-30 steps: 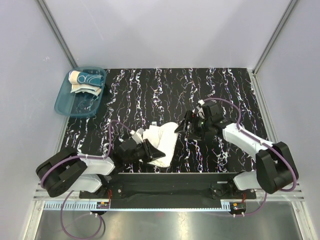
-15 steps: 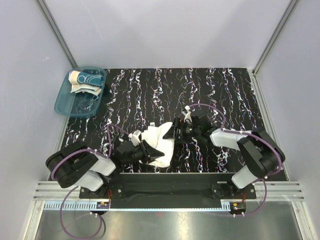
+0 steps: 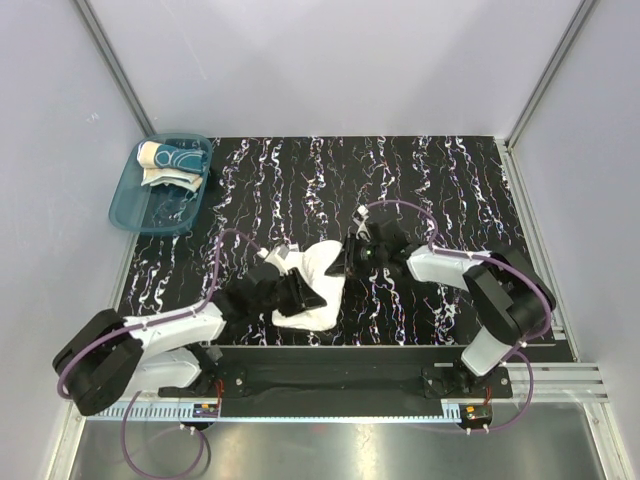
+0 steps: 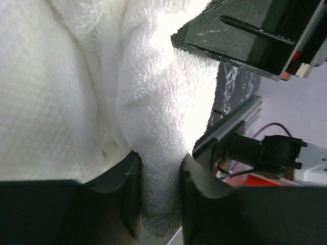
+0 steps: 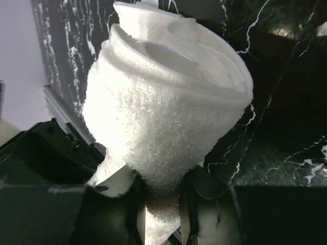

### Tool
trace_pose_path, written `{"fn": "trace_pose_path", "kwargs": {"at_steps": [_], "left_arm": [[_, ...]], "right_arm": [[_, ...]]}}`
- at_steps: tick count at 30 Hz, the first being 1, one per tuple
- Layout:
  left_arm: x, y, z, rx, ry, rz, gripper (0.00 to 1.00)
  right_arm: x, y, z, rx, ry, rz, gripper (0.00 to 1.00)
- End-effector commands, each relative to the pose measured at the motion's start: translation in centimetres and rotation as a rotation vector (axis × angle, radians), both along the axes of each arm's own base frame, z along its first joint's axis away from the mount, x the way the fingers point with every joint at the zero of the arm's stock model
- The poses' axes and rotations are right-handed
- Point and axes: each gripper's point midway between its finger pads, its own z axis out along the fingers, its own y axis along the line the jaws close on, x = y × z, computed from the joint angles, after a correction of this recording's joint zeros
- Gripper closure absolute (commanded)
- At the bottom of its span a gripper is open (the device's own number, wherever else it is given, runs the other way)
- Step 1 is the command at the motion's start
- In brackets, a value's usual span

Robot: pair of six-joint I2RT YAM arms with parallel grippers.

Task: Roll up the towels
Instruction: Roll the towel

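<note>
The white terry towel (image 3: pixel 318 280) lies partly rolled near the table's front middle. My left gripper (image 3: pixel 300 296) comes in from the left and is shut on a fold of it; in the left wrist view the terry (image 4: pixel 76 102) is pinched between the two fingers of that gripper (image 4: pixel 159 171). My right gripper (image 3: pixel 351 257) reaches in from the right and is shut on the towel's far end. The right wrist view shows the coiled roll (image 5: pixel 163 112) standing out from that gripper (image 5: pixel 161 196). The cream towel with the teal pattern (image 3: pixel 168 162) lies in the tub at the back left.
The translucent teal tub (image 3: pixel 150 210) sits at the table's back left corner. The black marbled tabletop (image 3: pixel 450 190) stretches behind and to the right of the towel. A metal rail (image 3: pixel 330 385) runs along the near edge by the arm bases.
My right gripper moved left to the white towel and closed on its end. The left gripper stayed about where it was, still holding its fold, and the towel shifted slightly.
</note>
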Motion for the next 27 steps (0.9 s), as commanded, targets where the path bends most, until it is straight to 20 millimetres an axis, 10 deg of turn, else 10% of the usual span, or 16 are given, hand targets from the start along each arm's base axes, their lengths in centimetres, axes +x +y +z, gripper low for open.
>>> {"fn": "trace_pose_path", "kwargs": {"at_steps": [1, 6, 16, 27], "left_arm": [[0.6, 3.0, -1.1, 0.285, -0.097, -0.029, 0.60], [2.1, 2.7, 2.5, 0.464, -0.252, -0.040, 0.32], [1.9, -2.6, 7.7, 0.669, -0.606, -0.148, 0.26], [-1.4, -7.2, 2.8, 0.650, -0.644, -0.322, 0.15]], "right_arm": [[0.1, -3.0, -0.4, -0.248, 0.008, -0.050, 0.87], [-1.2, -7.2, -0.6, -0.505, 0.074, -0.077, 0.91], [-3.2, -10.3, -0.5, -0.806, 0.154, -0.070, 0.94], [-3.5, -8.3, -0.5, -0.870, 0.188, -0.004, 0.98]]}}
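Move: The left hand, fingers shut on the white towel, has the towel's middle about 3 cm ahead, 2 cm to its left and 2 cm below. The table's front edge runs about 9 cm straight back of it, and the blue bin is some 35 cm left and 26 cm ahead. The right hand grips the towel's far right side, the towel's middle about 4 cm back, 5 cm left and 3 cm below. Rightward together: the left hand lets go of the towel, opens wide and arcs up about 6 cm, then sinks halfway back to straddle the towel's near part, ending some 6 cm farther right and rolled strongly about its fingers' line. The right hand keeps its grip and drags the towel right at nearly constant height, its fingers swinging some 40 degrees to point steeply down. ##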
